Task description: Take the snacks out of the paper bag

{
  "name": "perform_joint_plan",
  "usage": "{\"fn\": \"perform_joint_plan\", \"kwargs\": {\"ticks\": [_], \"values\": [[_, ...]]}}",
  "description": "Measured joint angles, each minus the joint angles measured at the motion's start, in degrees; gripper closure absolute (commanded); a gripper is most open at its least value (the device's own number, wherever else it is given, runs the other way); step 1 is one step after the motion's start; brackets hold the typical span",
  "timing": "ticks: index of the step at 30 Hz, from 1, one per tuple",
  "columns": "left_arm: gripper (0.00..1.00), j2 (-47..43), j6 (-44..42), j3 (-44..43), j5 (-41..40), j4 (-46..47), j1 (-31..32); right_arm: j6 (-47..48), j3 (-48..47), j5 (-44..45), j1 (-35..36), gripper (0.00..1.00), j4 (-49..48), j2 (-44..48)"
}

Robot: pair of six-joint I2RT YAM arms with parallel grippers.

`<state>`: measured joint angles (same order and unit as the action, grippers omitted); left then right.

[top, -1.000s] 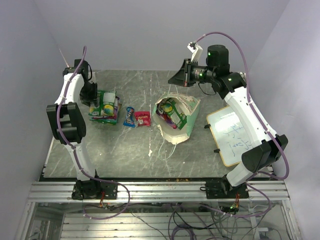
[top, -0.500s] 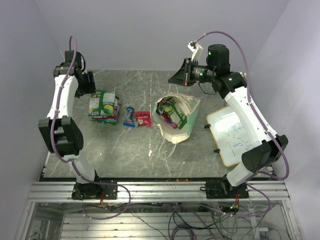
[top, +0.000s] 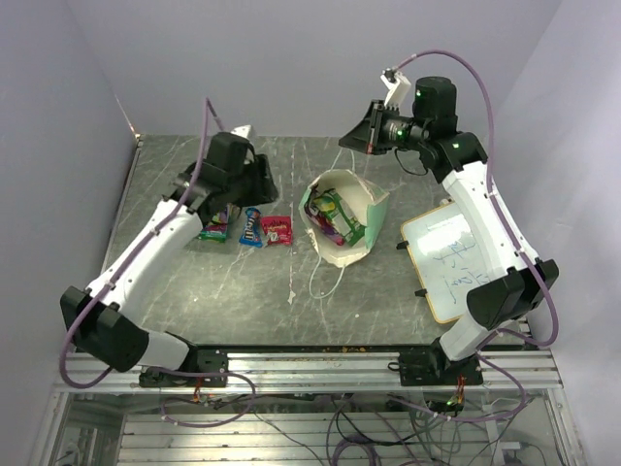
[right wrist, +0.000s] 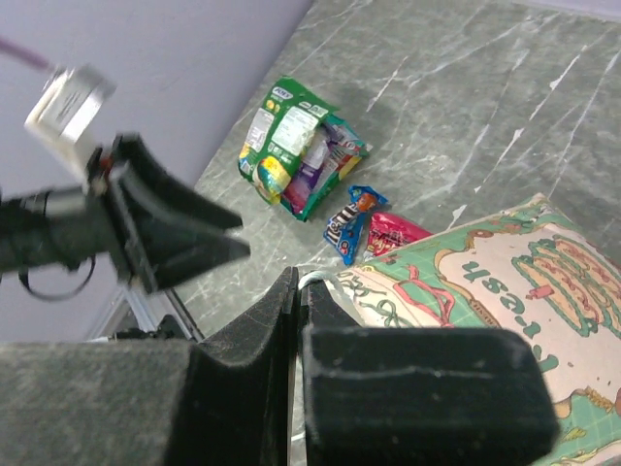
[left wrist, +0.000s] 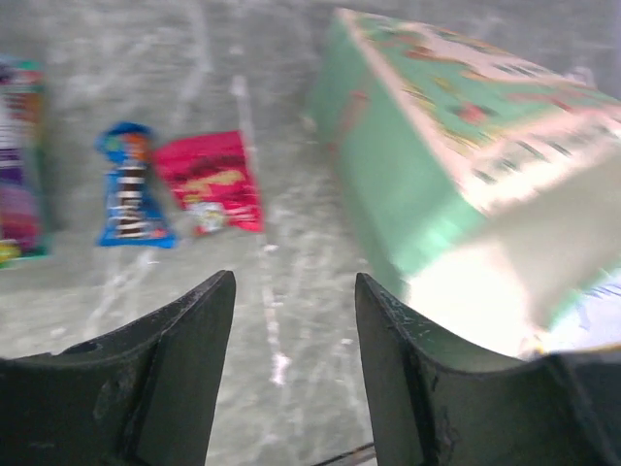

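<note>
The paper bag (top: pixel 354 209) stands near the table's middle, mouth up, with several colourful snacks (top: pixel 335 216) inside. My right gripper (top: pixel 349 146) is above its far rim, shut on a white string handle (right wrist: pixel 335 279) of the bag (right wrist: pixel 505 282). Outside lie a blue bar (top: pixel 251 226), a small red packet (top: pixel 277 230) and green bags (top: pixel 215 228) partly under my left arm. My left gripper (top: pixel 267 182) hovers open and empty left of the bag. In the left wrist view its fingers (left wrist: pixel 294 282) frame bare table, with the bag (left wrist: pixel 437 165) at right.
A wood-framed whiteboard (top: pixel 451 262) lies right of the bag. The bag's second string handle (top: pixel 325 282) trails on the table toward the near edge. Purple walls close in the back and sides.
My left arm swung from the far left over the green bags toward the bag and its jaws opened. The right gripper rose slightly, pulling the bag more upright.
</note>
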<state>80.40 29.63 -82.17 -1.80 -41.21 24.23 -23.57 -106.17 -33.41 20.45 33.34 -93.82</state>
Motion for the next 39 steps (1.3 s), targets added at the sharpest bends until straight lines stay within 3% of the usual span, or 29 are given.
{"fn": "perform_joint_plan", "kwargs": {"ticks": [3,9,12,15,30,39], "values": [[0.47,-2.7,4.3,2.8,-0.2,4.5,7.0,-0.6,0.0,-0.2,-0.9,1.0,-0.3,0.0],[0.52,-7.2,8.8,7.2,-4.8,16.7,20.9,-2.0,1.9,-0.7,-0.7,1.0,-2.1,0.0],[0.56,-5.4,8.6,7.1,-6.7,20.5,25.5,-2.5,1.9,-0.7,-0.8,1.0,-2.3,0.0],[0.67,-0.8,7.6,5.9,-8.8,22.8,28.7,-3.0,1.8,-0.9,-0.7,1.0,-2.7,0.0],[0.75,19.0,4.4,4.2,-14.1,25.8,30.3,-4.9,1.6,-1.7,-0.7,1.0,-3.5,0.0],[0.77,22.1,3.5,3.8,-16.0,24.9,28.4,-6.2,3.4,-1.4,-0.7,1.0,-4.6,2.3]]}}
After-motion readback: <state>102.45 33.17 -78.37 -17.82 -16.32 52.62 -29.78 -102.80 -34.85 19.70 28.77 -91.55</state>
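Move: In the open paper bag, the green snack pouch lies about 23 cm to the left hand's right, 2 cm farther out and roughly 19 cm below. Near the hand's way, the red packet lies on the table some 7 cm right, 1 cm back and 24 cm down. The blue snack is almost straight beneath the hand, about 24 cm down. From the right hand, the green pouch is about 31 cm below, 1 cm back and 2 cm to the right. The left fingertips come in close over the near end of the snacks inside the paper bag, contact not visible. The left hand first swings right, back about 8 cm and up about 5 cm, then goes down some 17 cm through the bag's mouth, easing forward again, while its half-open fingers narrow to a small gap. The right hand stays put, still pinching the bag's handle. ##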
